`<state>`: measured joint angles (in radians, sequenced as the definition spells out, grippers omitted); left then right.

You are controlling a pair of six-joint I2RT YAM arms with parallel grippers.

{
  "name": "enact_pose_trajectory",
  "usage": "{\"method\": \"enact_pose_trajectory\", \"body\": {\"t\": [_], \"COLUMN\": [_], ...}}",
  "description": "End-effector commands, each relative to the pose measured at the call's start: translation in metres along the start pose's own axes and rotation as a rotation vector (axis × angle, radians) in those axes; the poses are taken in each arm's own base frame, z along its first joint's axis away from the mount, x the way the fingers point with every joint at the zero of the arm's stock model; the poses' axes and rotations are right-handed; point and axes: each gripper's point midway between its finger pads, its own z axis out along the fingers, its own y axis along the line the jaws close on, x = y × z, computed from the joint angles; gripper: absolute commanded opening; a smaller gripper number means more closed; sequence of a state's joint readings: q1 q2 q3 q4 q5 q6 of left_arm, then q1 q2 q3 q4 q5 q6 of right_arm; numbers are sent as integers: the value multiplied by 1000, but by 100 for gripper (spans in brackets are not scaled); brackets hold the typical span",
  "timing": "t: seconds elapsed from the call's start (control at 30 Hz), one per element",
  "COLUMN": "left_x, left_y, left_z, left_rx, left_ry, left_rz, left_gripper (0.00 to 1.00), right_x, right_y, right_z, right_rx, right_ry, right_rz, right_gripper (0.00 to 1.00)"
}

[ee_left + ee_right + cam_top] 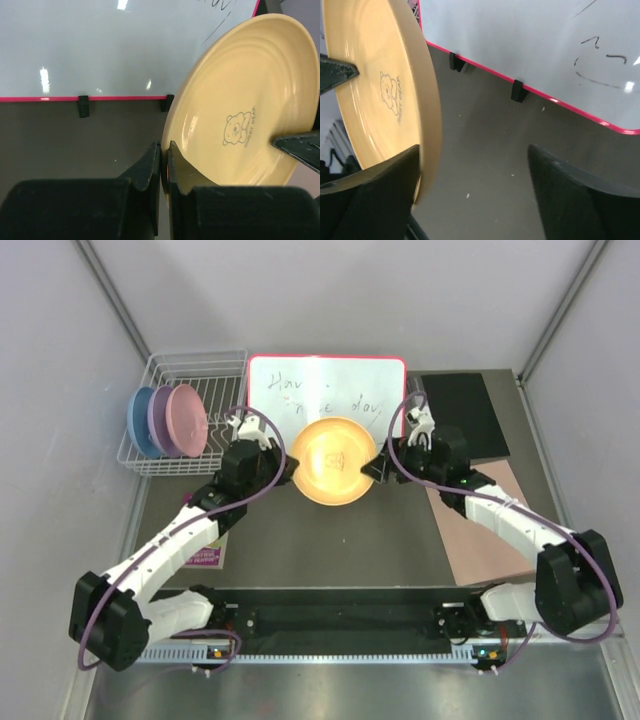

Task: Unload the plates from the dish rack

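Note:
The yellow-orange plate [335, 462] with a bear motif is held above the table in front of the whiteboard. My left gripper [285, 462] is shut on its left rim, and the pinch shows in the left wrist view [164, 150] on the plate [250, 100]. My right gripper [375, 468] is open at the plate's right rim. In the right wrist view [475, 155] the plate [370, 75] lies against the left finger, with a wide gap to the other. The blue [140, 420], lavender [160, 418] and pink [187, 418] plates stand upright in the white wire dish rack [190, 365] at the back left.
A red-framed whiteboard [325, 390] with writing stands behind the held plate. A black mat [460, 415] is at the back right, with a brown sheet [480, 530] under the right arm. A pink card [205, 558] lies under the left arm.

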<state>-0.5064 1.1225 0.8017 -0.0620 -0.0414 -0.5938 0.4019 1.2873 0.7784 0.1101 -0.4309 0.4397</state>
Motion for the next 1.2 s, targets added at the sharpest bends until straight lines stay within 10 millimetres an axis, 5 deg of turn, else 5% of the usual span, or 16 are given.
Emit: {"method": "enact_pose_trajectory", "body": {"t": [0.0,0.03,0.07,0.13,0.23,0.27,0.33,0.37,0.47,0.73,1.03,1.17], "left_x": [-23,-21,-19,-17,-17,-18,-20,-27,-34,-88,-99,-102], "left_y": [-31,-30,-31,-29,-23,-20,-15,-8,11,52,83,97], "left_z": [-6,-4,-3,-3,-5,-6,-11,-13,-25,-66,-62,-62], "left_rx": [104,102,103,104,79,65,45,4,-89,-332,-536,-650], "left_ry": [-93,-83,-77,-79,-89,-95,-102,-138,-172,-446,-504,-494], "left_rz": [-24,-22,-17,-11,19,31,82,89,137,234,307,355], "left_gripper": [0,0,0,0,15,48,57,77,99,99,99,99], "right_x": [-11,-9,-9,-11,-12,-13,-13,-1,20,100,130,142], "right_y": [13,13,14,11,-5,-9,-16,-22,-26,-36,-49,-59], "right_z": [9,10,9,5,-10,-16,-33,-40,-56,-68,-43,-38], "right_rx": [-58,-61,-63,-35,80,114,176,207,230,211,189,222], "right_ry": [-37,-32,-33,-46,-67,-75,-97,-59,10,235,313,361], "right_rz": [-36,-43,-47,-52,-67,-71,-94,-82,-73,19,108,124], "right_gripper": [70,59,26,0,0,0,0,0,0,0,0,11]}}
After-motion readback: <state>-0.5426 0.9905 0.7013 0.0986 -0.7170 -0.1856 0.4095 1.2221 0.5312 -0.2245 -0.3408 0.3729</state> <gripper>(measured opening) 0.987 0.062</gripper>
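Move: The yellow plate hangs in the air with its left rim already pinched by the left hand, its middle about 9 cm to that hand's right, 2 cm ahead and about level. From the open right hand, straddling the opposite rim, the plate's middle is roughly 9 cm left, level and neither ahead nor back. The whiteboard's middle is 16 cm ahead of the right hand, 11 cm left and 15 cm below; the pink plate stands in the rack 13 cm ahead of the left hand, 24 cm left and about 8 cm lower. The right hand shuts its fingers on the plate's right rim almost in place, and only then does the left hand open wide, let go of the left rim and back off some 12 cm left towards the dish rack, rising about 6 cm and sinking a little again while it turns counter-clockwise and its left side rolls up. Keeping its pinch, the right hand first draws the plate right and back towards the robot, then lowers it over the bare counter in front of the whiteboard, ending about 13 cm lower, 10 cm back and 6 cm to the right, with the fingers tipped some 20 degrees further down. ##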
